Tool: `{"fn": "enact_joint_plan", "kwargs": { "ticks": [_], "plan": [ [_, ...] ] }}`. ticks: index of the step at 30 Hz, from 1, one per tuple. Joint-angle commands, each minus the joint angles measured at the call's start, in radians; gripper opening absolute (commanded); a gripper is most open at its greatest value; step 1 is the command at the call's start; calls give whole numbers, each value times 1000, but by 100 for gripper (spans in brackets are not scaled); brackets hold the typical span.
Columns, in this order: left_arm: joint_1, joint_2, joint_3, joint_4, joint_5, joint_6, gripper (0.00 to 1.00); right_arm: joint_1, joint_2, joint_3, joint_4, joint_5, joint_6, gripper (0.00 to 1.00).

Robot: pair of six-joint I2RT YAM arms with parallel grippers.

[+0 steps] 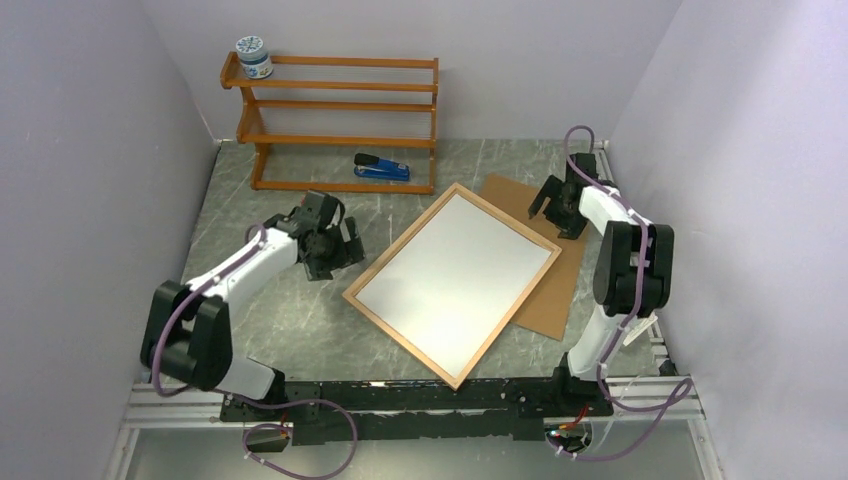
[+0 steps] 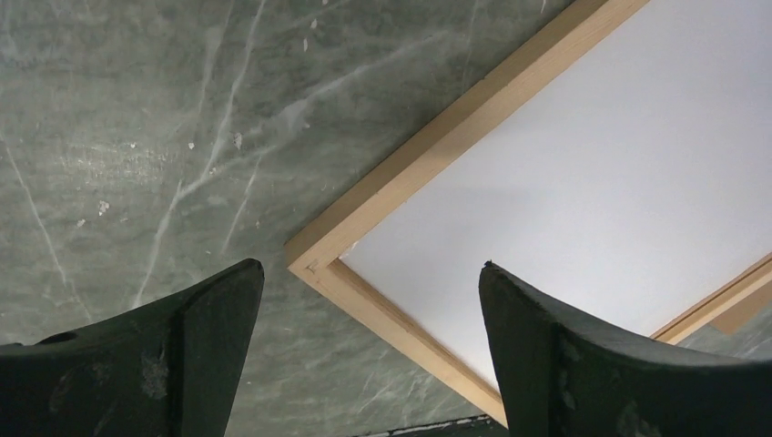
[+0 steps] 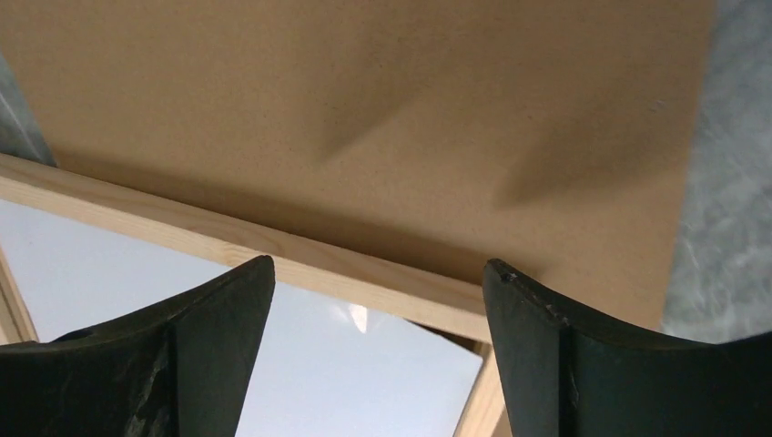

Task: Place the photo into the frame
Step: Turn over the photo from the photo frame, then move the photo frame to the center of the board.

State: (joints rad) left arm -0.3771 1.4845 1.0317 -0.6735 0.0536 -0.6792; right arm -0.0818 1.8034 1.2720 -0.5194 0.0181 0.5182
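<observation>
The frame (image 1: pixel 402 240) of light wood lies flat and slanted in the middle of the table. Inside it lies the photo (image 1: pixel 455 280), with only a plain white side showing. My left gripper (image 1: pixel 345 250) hovers open just off the frame's left side. In the left wrist view its open jaws (image 2: pixel 371 265) straddle the frame's corner (image 2: pixel 455 127), and the photo (image 2: pixel 583 182) lies beyond. My right gripper (image 1: pixel 552 212) hangs open over the frame's far right corner. Its wrist view shows the gripper (image 3: pixel 378 264) empty above the frame's rail (image 3: pixel 273 255) and the photo's corner (image 3: pixel 346 382).
A flat brown backing board (image 1: pixel 550 295) lies partly under the frame's right side (image 3: pixel 364 109). An orange-brown shelf rack (image 1: pixel 340 100) stands at the back with a jar (image 1: pixel 253 57) on top. A blue stapler (image 1: pixel 381 167) lies inside the rack. Walls close in on both sides.
</observation>
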Motion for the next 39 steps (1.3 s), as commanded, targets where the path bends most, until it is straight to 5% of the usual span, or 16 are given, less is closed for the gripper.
{"fn": "enact_joint_plan", "kwargs": {
  "ticks": [1,12,21,29,39],
  "plan": [
    [4,-103,-131,165,19,-87,94,-1,55,42,17,-118,-54,88],
    [4,-131,-300,279,107,-179,94,-1,44,-51,73,-282,-8,86],
    [20,-70,-287,282,143,-202,94,3,0,-126,99,-364,24,85],
    [186,-48,-183,222,102,-117,94,51,-32,-234,133,-489,69,85],
    [450,46,-119,173,194,-4,94,290,-51,-346,265,-547,183,85]
  ]
}}
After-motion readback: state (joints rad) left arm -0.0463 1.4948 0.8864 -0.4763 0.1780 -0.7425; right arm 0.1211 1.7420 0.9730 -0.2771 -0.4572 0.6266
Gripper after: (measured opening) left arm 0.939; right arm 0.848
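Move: Below the left hand, some 7 cm down and about 5 cm back, is the frame's left corner; the photo inside, white back up, has its middle about 27 cm to that hand's right and 2 cm back. From the right hand, the frame's right corner is roughly 5 cm back and 5 cm down; the partly covered brown board centres some 10 cm left and 7 cm back. Sinking about 3 cm, the right hand gets its open fingers astride the frame's right-hand rail, then sweeps some 15 cm left and, later, back, the outer finger pushing the rail, the wrist rolling its left side up and turning counter-clockwise. The left hand goes back and down to the left corner, then left and forward, one open finger hooking the left rail as it turns about 20 degrees counter-clockwise. ##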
